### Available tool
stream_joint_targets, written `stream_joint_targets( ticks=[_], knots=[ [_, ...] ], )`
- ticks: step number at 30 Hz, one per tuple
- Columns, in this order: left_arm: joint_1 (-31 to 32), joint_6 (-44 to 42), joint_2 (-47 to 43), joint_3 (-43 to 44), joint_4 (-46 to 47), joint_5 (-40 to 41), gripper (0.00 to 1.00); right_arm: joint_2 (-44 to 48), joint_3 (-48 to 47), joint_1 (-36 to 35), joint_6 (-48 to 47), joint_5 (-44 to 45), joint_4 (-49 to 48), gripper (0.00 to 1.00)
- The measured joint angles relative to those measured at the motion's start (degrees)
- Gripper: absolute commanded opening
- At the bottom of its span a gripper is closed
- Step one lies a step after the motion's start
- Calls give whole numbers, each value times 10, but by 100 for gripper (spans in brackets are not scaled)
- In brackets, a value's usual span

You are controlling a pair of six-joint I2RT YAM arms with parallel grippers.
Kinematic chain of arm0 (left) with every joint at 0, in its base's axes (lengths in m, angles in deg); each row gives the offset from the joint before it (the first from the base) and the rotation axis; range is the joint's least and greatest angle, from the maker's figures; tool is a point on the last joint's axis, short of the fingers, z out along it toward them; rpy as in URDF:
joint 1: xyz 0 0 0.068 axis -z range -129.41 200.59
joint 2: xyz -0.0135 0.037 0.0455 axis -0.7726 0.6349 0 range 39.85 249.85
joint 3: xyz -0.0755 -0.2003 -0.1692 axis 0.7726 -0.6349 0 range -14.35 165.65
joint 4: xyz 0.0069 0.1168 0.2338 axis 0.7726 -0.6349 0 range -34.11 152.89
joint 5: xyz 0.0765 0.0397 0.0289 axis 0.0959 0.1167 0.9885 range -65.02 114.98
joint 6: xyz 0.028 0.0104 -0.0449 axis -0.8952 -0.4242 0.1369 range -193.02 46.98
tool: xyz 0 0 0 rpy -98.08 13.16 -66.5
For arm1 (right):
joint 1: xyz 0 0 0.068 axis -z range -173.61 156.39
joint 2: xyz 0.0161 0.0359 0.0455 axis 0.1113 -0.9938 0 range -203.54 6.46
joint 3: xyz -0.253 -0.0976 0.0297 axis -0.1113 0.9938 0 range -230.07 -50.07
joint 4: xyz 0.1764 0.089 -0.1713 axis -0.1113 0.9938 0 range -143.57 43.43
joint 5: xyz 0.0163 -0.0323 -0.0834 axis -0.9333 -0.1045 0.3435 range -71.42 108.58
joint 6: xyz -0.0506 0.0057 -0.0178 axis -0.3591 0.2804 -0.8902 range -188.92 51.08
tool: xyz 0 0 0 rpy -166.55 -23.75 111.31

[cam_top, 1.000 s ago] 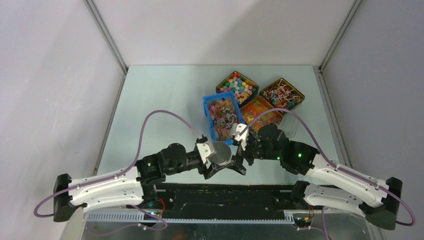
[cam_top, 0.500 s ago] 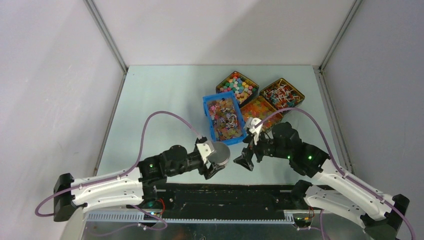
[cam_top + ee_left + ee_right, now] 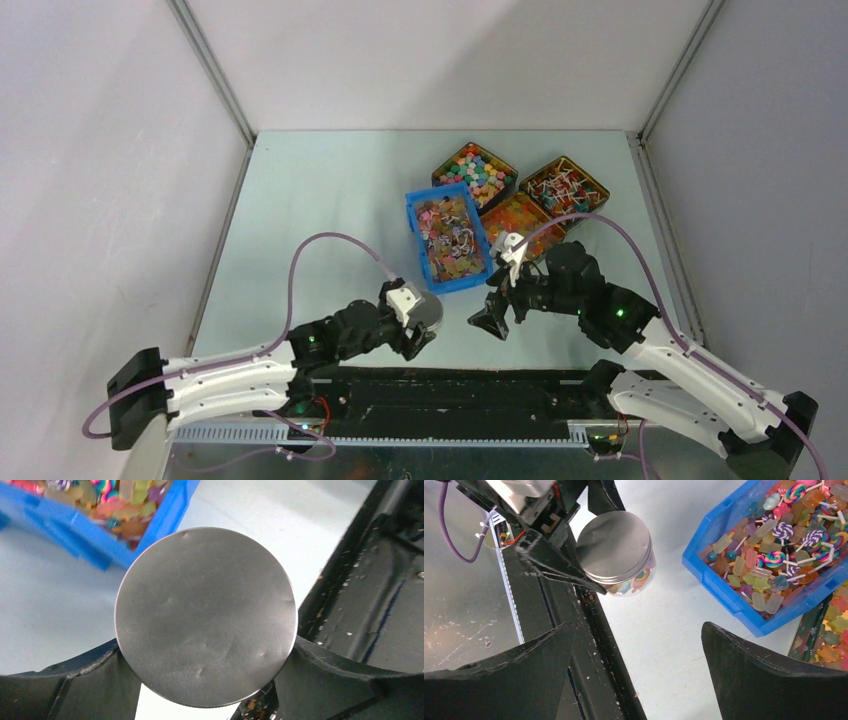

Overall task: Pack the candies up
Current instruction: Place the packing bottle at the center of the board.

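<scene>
My left gripper is shut on a clear jar with a silver lid, held just above the table's near edge. In the left wrist view the lid fills the frame between my two fingers. Through the jar's clear wall a few candies show in mixed colours. More candies lie among lollipops in the blue bin, just beyond the jar. My right gripper hangs open and empty to the right of the jar, above bare table.
Three dark tins stand behind and right of the blue bin: one of multicoloured sweets, one of lollipops, one of orange sweets. A black rail runs along the near edge. Purple cables loop over both arms.
The right gripper drew away to the right from the jar, then stayed put. The left gripper carried the jar a little left and back toward the near edge.
</scene>
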Motion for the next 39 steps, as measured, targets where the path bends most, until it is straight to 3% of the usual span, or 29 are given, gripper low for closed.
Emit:
stream_joint_targets(
  ticks=[10,20,30,39],
  knots=[
    [-44,63,-4,-76,33,73,43,-3,0,4,5,-5,2,100],
    [-118,80,8,-90,82,132,43,-3,0,10,5,-5,3,100],
    [-215,66,148,-56,126,107,43,-1,4,19,6,-5,4,99],
    [-259,36,275,29,164,46,40,16,8,28,10,-4,13,100]
  ],
)
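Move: The left hand already holds the filled, lidded packing bottle. The open patch of board beside the blue tray lies about 16 cm ahead of it, 6 cm to its left and 8 cm below. The tray is some 21 cm ahead, 5 cm to the right and 7 cm below; the orange-candy box is about 25 cm ahead and 23 cm right. From the idle right hand that patch is roughly 16 cm ahead, 19 cm left and 18 cm below. Forward some 14 cm, leftward and down, the left hand carries the bottle away from the board's front edge to the tray's left side, keeping its grip. It sinks mostly at the start, swings about 9 cm left, then edges back right by 2 cm while still going forward. The wrist turns some 30 degrees counter-clockwise on the way. ##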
